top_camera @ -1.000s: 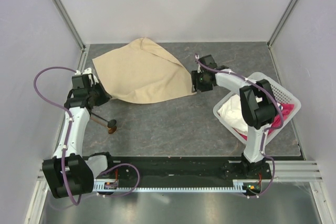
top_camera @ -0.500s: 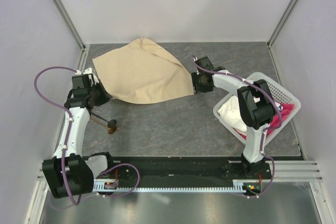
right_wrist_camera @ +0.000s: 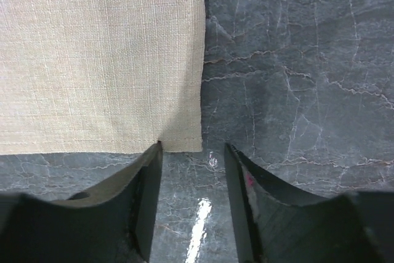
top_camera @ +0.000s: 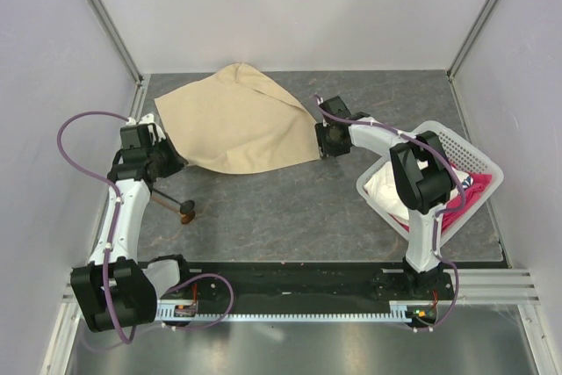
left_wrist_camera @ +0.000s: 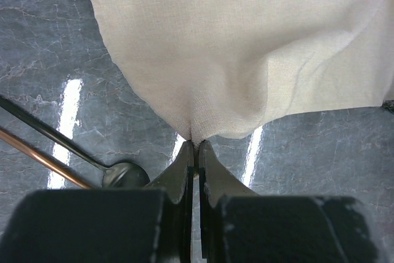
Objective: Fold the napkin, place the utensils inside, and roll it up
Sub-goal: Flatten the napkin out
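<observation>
The beige napkin [top_camera: 237,120] lies spread and rumpled at the back left of the table. My left gripper [top_camera: 176,162] is shut on its near-left corner; in the left wrist view the cloth [left_wrist_camera: 246,47] bunches into the closed tips [left_wrist_camera: 197,144]. My right gripper [top_camera: 320,142] stands open at the napkin's right corner [right_wrist_camera: 184,143], which lies just ahead of the gap between the fingers [right_wrist_camera: 192,149]; the left fingertip [right_wrist_camera: 154,152] touches the hem. The utensils [top_camera: 173,204] lie on the table by the left arm, a dark spoon [left_wrist_camera: 123,173] and a copper handle [left_wrist_camera: 37,152].
A white basket [top_camera: 457,142] stands at the right, holding a white cloth [top_camera: 386,186] and a pink-red cloth [top_camera: 465,195]. The right arm's elbow hangs over the basket. Walls and frame posts close in the grey table [top_camera: 290,199] on three sides.
My right gripper has come down slightly at the napkin's right corner, and its jaws have narrowed slightly. The left gripper and the napkin have stayed put.
</observation>
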Tool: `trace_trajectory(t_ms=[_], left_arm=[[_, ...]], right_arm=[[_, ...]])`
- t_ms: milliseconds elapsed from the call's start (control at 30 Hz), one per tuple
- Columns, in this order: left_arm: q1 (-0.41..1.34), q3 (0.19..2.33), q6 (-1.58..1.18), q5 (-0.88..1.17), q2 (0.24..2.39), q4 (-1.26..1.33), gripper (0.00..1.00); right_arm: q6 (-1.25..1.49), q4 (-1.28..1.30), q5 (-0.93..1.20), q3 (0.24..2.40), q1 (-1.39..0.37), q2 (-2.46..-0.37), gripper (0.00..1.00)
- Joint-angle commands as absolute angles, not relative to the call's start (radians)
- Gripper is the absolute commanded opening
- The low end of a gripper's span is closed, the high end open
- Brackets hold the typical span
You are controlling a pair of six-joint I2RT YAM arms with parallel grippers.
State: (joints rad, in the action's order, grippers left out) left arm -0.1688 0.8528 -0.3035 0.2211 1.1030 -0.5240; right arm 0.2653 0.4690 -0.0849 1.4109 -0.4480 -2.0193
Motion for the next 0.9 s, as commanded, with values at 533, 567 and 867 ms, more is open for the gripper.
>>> trace_trajectory(t_ms=[533,567,867], left_arm=[[-0.169,0.874,-0.261,0.271,1.112,-0.512,0.02],[-0.158,0.877,-0.255,0.273,1.118,-0.514,0.02],[-0.141,0.968,-0.261,0.250,1.016,-0.505,0.02]], right_arm=[[0.222,0.459,-0.133,1.471,-0.454,-2.056,0.00],[0.219,0.459,-0.136,1.468,-0.454,-2.031,0.00],[0.180,0.422,-0.219,1.332,-0.491,-1.670,0.00]])
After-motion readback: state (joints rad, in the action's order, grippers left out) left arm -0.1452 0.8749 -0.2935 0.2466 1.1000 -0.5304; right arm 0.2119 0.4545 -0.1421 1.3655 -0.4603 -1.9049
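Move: At the near right corner of the napkin, the right hand hovers with parted fingers; that corner is only about 1 cm ahead and some 1 cm below, with no sideways offset. The napkin's middle is roughly 12 cm ahead and 20 cm left, and the basket's middle about 26 cm right, 8 cm back and 3 cm higher. From the left hand, which already holds the near left corner raised, the near right corner is about 33 cm right, 9 cm ahead and 13 cm below. Edging forward about 1.5 cm along the tabletop, the right hand closes its half-open fingers fully and pinches the napkin's near right corner. It then lifts the corner about 3.5 cm, drawing back some 1.5 cm and slightly right. The left hand keeps its grip, shifting about 1 cm right and beginning to rise right at the end. ##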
